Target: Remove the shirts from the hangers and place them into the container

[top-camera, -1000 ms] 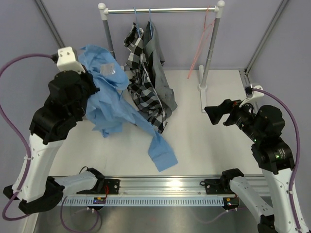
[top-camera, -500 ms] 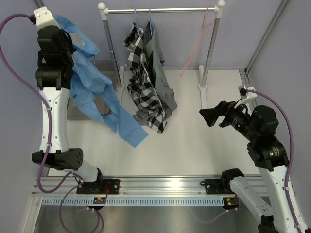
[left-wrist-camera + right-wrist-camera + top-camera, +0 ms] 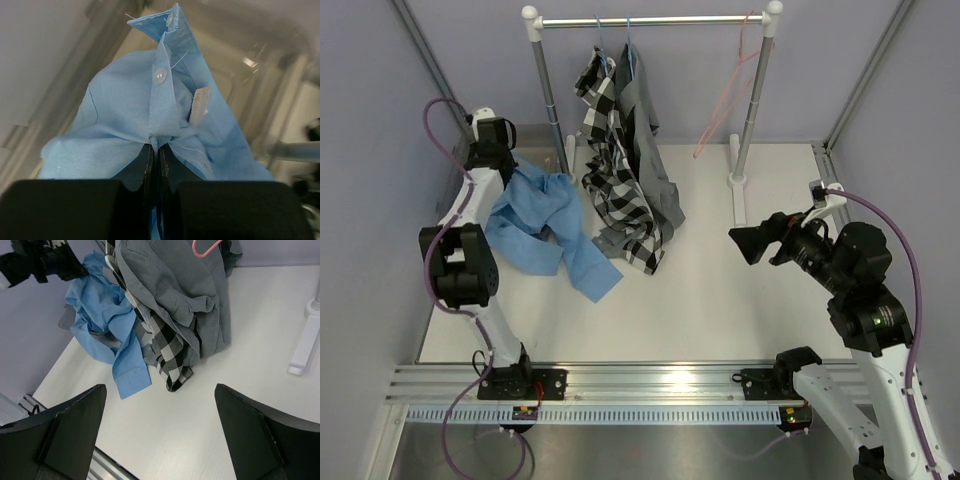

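Observation:
My left gripper (image 3: 503, 168) (image 3: 155, 150) is shut on the light blue shirt (image 3: 535, 225) (image 3: 150, 105), pinching a fold below the button placket. The shirt is heaped low over the translucent grey container (image 3: 538, 150) (image 3: 240, 50) at the far left, and one sleeve trails onto the table. A black-and-white checked shirt (image 3: 615, 190) and a grey shirt (image 3: 655, 170) hang from two light blue hangers (image 3: 600, 35) on the rack. A pink hanger (image 3: 740, 70) hangs bare at the bar's right end. My right gripper (image 3: 750, 243) (image 3: 160, 430) hovers open at the right, holding nothing.
The silver rack bar (image 3: 650, 20) spans the back on two posts, and the right post's white foot (image 3: 738, 200) lies on the table. The hanging shirts' hems drape onto the table. An aluminium rail (image 3: 640, 380) runs along the near edge.
The left arm swung the blue shirt down from high at the far left onto the container, where it now lies heaped. The right arm has barely moved.

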Action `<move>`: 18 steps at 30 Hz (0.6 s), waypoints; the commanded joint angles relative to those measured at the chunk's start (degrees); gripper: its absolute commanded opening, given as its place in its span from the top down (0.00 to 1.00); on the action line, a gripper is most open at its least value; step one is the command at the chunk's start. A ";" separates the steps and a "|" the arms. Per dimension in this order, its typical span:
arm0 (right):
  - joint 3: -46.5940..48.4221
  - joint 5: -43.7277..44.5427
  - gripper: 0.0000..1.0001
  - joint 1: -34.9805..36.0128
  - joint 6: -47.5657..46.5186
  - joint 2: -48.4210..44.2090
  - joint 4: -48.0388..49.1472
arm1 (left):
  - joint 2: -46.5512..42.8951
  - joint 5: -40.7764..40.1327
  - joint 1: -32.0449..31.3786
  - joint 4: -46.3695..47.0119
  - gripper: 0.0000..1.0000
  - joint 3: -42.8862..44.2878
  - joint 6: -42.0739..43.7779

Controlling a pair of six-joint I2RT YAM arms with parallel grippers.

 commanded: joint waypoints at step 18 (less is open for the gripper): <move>-2.44 1.93 0.01 1.47 -0.05 -0.45 3.43 | -26.59 -6.69 -21.14 -10.19 0.01 -11.51 -7.10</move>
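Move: My left hand still pinches the gathered blue shirt above the container, whose middle lies about 17 cm below and some 3 cm back. Roughly level with the hand in reach are the rack's left foot, some 16 cm to the right and 19 cm lower, the hanging checked shirt about 28 cm right, and the grey shirt about 35 cm right, both near hand height. From my idle right hand the container is about 27 cm ahead, 52 cm left and 31 cm down. I push my left hand straight down into the container by about 8 cm, opening the fingers wide as I go so the blue shirt comes free. Then I pull up fast, some 22 cm, swinging about 10 cm to my right and 9 cm back away from the container, while the fingertips tilt up and turn slightly clockwise. ##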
